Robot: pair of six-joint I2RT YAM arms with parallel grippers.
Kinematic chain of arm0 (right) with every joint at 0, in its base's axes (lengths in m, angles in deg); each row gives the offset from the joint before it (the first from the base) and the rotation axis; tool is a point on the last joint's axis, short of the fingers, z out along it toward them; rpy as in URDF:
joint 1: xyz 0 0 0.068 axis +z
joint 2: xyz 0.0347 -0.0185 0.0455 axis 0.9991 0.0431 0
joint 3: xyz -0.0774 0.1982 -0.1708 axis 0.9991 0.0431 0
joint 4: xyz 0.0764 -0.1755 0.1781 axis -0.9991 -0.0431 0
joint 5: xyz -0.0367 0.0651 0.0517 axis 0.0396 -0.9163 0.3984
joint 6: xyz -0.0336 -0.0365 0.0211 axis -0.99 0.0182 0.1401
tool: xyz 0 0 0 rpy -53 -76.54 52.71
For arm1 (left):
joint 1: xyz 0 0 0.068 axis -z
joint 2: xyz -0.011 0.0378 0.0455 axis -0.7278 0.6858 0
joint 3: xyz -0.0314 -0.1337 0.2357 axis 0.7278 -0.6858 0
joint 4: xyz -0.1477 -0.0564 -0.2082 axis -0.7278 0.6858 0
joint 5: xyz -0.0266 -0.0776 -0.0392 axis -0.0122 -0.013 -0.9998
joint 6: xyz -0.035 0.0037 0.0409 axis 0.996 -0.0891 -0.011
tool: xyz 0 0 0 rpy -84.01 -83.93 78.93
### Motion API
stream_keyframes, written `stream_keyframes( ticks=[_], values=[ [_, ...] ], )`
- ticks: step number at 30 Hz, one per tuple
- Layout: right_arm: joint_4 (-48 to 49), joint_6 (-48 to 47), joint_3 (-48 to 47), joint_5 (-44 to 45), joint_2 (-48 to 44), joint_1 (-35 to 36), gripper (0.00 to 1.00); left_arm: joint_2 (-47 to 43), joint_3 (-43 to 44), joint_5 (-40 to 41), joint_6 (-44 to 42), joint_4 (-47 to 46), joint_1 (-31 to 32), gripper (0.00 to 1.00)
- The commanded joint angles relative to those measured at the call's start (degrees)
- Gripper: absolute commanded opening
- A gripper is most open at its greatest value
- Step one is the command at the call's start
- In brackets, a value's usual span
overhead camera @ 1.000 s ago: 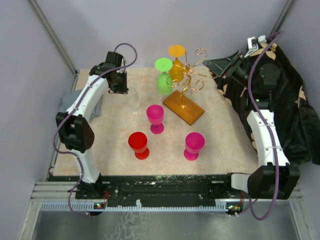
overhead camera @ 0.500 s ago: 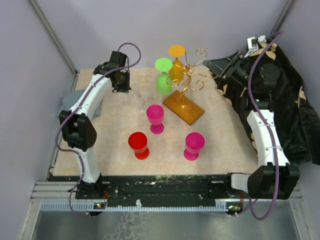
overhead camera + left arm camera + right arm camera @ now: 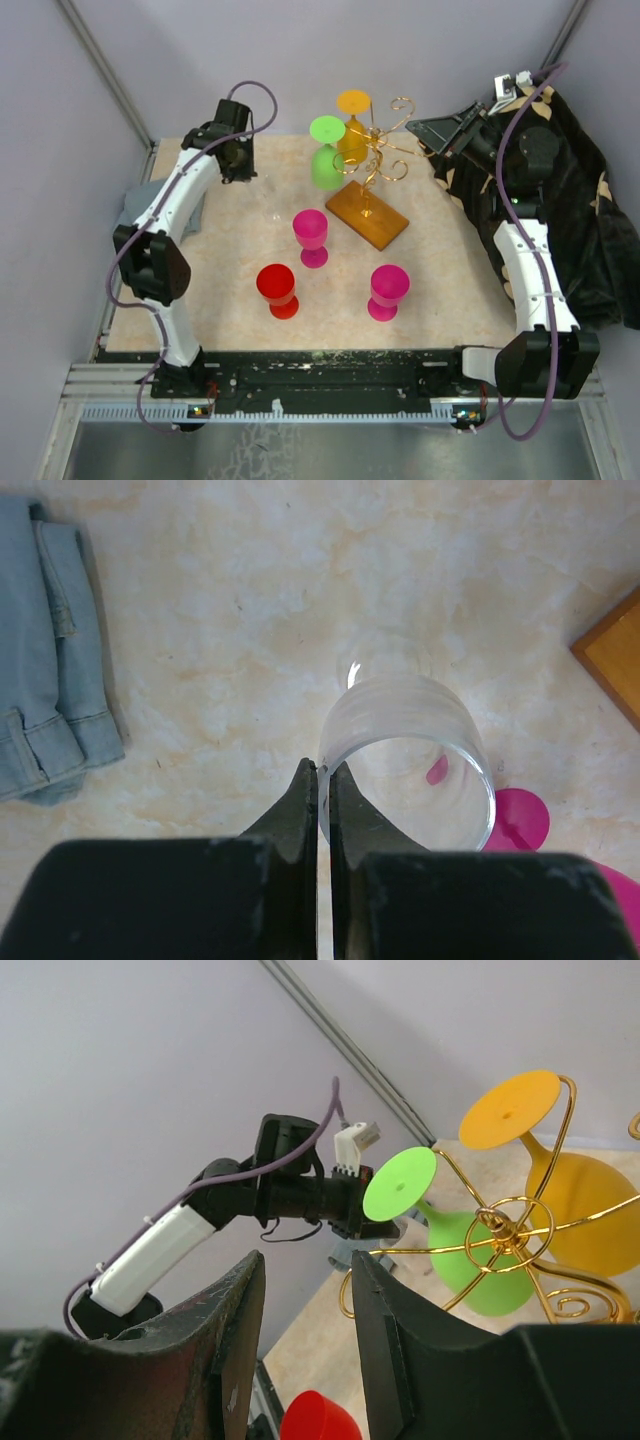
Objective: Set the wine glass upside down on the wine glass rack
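A clear wine glass [image 3: 405, 742] stands upright on the table. My left gripper [image 3: 322, 771] is shut on its rim, one finger inside the bowl and one outside. From above the glass [image 3: 266, 198] is faint, just right of the left gripper [image 3: 243, 168]. The wine glass rack [image 3: 375, 150], gold wire on an amber base [image 3: 367, 215], stands at the back middle with a green glass [image 3: 327, 160] and an orange glass [image 3: 352, 125] hanging upside down on it. My right gripper [image 3: 305, 1257] is open and empty, to the right of the rack [image 3: 510, 1235].
Two pink glasses [image 3: 311, 235] [image 3: 388, 290] and a red glass [image 3: 277, 289] stand upright on the near half of the table. Folded jeans [image 3: 50, 710] lie at the left edge. A dark patterned cloth [image 3: 580, 220] covers the right side.
The left gripper's jaws have closed on the clear glass's rim. The left wrist shifted slightly toward the back. The right arm has not moved.
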Motion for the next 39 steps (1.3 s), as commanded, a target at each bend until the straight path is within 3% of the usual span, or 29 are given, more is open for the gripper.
stream_keyframes(
  ticks=[1, 14, 27, 33, 39],
  values=[
    [1.0, -1.0, -0.4, 0.7, -1.0, 0.0, 0.41, -7.5, 2.6, 0.1, 3.4, -3.6, -2.8, 0.00],
    [1.1, -0.2, -0.3, 0.4, -1.2, 0.0, 0.40, -22.1, -5.0, -15.0, 16.6, -29.0, -5.5, 0.00],
    [0.0, -1.3, -0.2, 0.4, -1.8, 0.0, 0.40, -26.8, -8.7, -31.7, 32.9, -50.0, -8.6, 0.00],
    [2.9, 0.3, -0.3, -0.8, -0.8, 0.0, 0.40, -23.9, -16.3, -51.0, 55.3, -73.5, -11.6, 0.00],
    [10.9, 5.7, -1.3, -4.6, 1.7, 0.1, 0.41, -16.6, -18.6, -60.8, 77.4, -98.5, -11.7, 0.00]
  ],
)
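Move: I already hold the clear wine glass by its rim in my left hand. The curled arms of the wine glass rack are about 27 cm to my left hand's right, roughly level with it going forward, and some 12 cm higher. On the way hangs the green glass, about 17 cm right and 4 cm ahead. The nearer magenta goblet stands 14 cm right, 12 cm back and 12 cm below. From my right hand the rack arms lie 12 cm ahead, 7 cm left and 13 cm below. Fingers still shut on the rim, I hoist the clear glass about 30 cm almost straight up with my left hand, swinging slightly left first, then easing right as the climb fades out. On the way I roll and tip the wrist up through nearly 90 degrees, bringing the glass's foot round to my right, towards the right hand's side. ##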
